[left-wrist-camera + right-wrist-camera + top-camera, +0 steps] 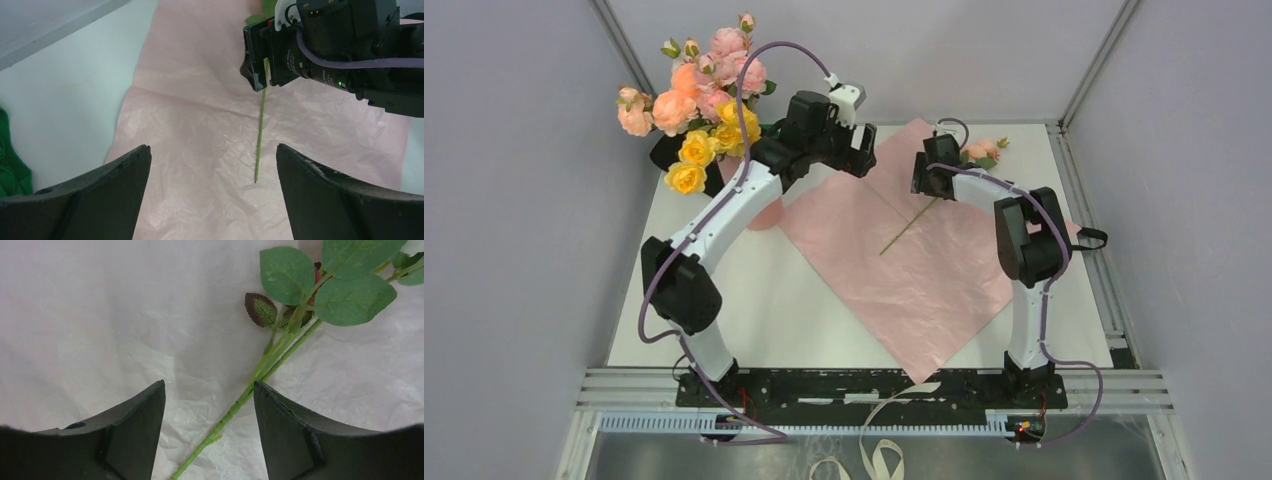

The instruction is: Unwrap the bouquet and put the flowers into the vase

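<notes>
The bouquet's pink paper [894, 270] lies unfolded flat on the table. On it rests one flower, its thin green stem [911, 225] running up to a peach bloom [982, 150]. My right gripper [929, 182] is low over this stem and open; in the right wrist view the stem [235, 405] runs between the fingers of the right gripper [209, 383], unclasped, leaves [300, 275] beyond. My left gripper [864, 162] hovers open over the paper [200, 125], its fingers empty [212, 147], the stem's end [259, 140] ahead. Peach and yellow flowers [694, 110] stand in the salmon vase [767, 212], which the left arm partly hides.
A green cloth lump [664, 155] sits by the vase at the back left. A black ribbon loop [1091, 238] lies at the paper's right corner. Grey walls close in the table on three sides. A white strap [879, 455] hangs below the front rail.
</notes>
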`<state>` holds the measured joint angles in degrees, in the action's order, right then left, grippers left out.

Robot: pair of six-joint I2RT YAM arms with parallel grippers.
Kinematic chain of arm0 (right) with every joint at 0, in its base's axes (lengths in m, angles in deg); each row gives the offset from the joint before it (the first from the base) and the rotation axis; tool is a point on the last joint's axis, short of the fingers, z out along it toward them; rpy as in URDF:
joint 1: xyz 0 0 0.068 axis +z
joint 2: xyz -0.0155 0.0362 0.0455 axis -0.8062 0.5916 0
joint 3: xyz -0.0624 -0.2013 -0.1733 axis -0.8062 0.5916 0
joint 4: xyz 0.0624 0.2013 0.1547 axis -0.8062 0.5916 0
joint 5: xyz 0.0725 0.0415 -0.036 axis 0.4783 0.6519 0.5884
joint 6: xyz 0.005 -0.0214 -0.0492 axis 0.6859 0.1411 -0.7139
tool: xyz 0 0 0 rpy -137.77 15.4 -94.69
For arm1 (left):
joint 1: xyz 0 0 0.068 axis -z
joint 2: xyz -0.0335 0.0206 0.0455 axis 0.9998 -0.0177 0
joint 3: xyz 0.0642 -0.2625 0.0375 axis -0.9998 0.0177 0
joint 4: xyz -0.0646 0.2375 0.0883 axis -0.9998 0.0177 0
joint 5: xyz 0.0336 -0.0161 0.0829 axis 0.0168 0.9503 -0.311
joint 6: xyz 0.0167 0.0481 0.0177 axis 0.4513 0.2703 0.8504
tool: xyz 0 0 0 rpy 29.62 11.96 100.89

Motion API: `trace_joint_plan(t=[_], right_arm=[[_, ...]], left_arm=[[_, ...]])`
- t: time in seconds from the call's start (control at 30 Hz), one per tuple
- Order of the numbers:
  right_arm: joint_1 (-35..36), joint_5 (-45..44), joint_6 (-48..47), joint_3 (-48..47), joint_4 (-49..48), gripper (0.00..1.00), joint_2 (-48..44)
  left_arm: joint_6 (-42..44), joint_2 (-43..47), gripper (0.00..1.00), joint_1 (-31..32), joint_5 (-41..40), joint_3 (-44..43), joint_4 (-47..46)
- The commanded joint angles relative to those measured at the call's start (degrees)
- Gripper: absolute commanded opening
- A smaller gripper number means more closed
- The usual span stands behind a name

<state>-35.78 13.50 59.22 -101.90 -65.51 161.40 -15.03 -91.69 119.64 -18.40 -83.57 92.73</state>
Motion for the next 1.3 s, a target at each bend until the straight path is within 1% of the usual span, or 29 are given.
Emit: trace_joint_plan(t=[0.0,0.07,0.17,0.2,0.3,0.33,0.4,0.47,0.5,0.57,0.6,0.7,0.83,0.93,1.0,1.07,1.13,1.23,1.27], right_arm=[[-1.5,-0.3,2.4,-1.4,-0.6,0.7,1.8],[-2.0,0.9,2.7,-2.8,-0.2,0.67,3.6],[-2.1,0.8,2.8,-4.7,1.9,0.67,5.3],[-2.2,0.8,2.9,-4.0,1.6,0.67,4.9],[-2.3,1.3,3.0,0.7,-3.0,0.67,1.7],[-2.5,1.5,3.1,1.1,-3.6,0.64,1.4],[-2.6,2.3,3.0,-0.6,-2.7,0.52,2.4],[-2.7,3.4,2.8,-3.2,-0.9,0.45,4.3],[-2.8,3.7,2.8,-4.0,-0.3,0.37,5.2],[-2.8,4.6,2.8,-4.8,0.0,0.03,5.9],[-2.8,4.8,2.8,-4.6,-0.1,0.0,5.7],[-2.8,5.9,2.5,-2.2,-2.1,0.0,3.3],[-2.8,9.0,0.5,4.6,-8.3,0.0,-5.0],[-2.7,12.6,-1.7,8.9,-11.7,0.0,-11.6],[-2.5,14.1,-3.5,11.6,-12.1,0.0,-16.6],[-2.5,14.4,-4.8,14.1,-14.2,0.0,-21.1],[-2.5,17.4,-6.4,16.0,-15.1,0.0,-24.7],[-2.6,20.8,-8.0,17.5,-14.9,0.0,-28.8],[-2.5,22.4,-8.2,17.9,-14.7,0.0,-30.0]], left_arm=[[2.2,-4.1,1.0,1.2,2.2,-2.0,-1.8],[2.2,-6.2,1.0,1.7,2.4,-2.1,-2.0],[1.4,-8.1,1.0,2.4,2.5,-1.6,-2.4],[0.6,-8.2,1.0,2.7,2.5,-1.3,-2.9],[-0.1,-8.4,1.0,3.3,2.7,-0.5,-4.2],[-0.2,-8.7,1.0,3.4,2.8,-0.6,-4.3],[-0.3,-9.5,1.0,4.0,2.9,-0.9,-4.3],[-0.4,-9.9,1.0,4.7,2.9,-0.7,-4.3],[-0.3,-10.0,1.0,4.9,2.9,-0.6,-4.3],[-0.3,-10.1,1.0,5.2,2.7,-0.2,-4.3],[-0.3,-10.1,1.0,5.3,2.7,0.0,-4.3],[-0.7,-10.5,1.0,5.5,2.4,0.4,-4.9],[-3.2,-12.5,1.0,5.5,0.7,-0.3,-5.8],[-7.0,-13.8,1.0,5.6,-2.3,-0.2,-8.1],[-11.3,-13.8,1.0,5.4,-4.0,0.6,-10.5],[-15.2,-13.3,1.0,5.3,-2.6,1.7,-13.4],[-19.9,-12.2,1.0,5.3,-0.3,3.5,-16.8],[-27.6,-10.0,0.99,5.4,5.1,9.1,-26.3],[-30.2,-8.9,0.98,5.4,6.4,11.8,-31.6]])
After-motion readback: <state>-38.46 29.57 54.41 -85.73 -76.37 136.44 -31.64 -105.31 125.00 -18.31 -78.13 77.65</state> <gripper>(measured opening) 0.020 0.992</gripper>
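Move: The flower stems my right fingers will shut on lie just below my right hand, about 2 cm ahead, 1 cm right and 2 cm down. From that hand, the peach blossoms lie some 9 cm ahead and 11 cm right, and the bare stem end about 17 cm back and 13 cm left. From my open left hand the stems are about 10 cm ahead, 19 cm right and 25 cm down; the vase stands roughly 20 cm left and 2 cm ahead. I ease my right hand a little down, forward and right onto the stems and pinch them fully shut, then lift them about 14 cm while drawing back 6 cm, tilting the fingertips upward and turning the hand somewhat counter-clockwise. Meanwhile my left hand, fingers still wide open, sinks some 11 cm and shifts 8 cm right towards the stems, touching nothing. ##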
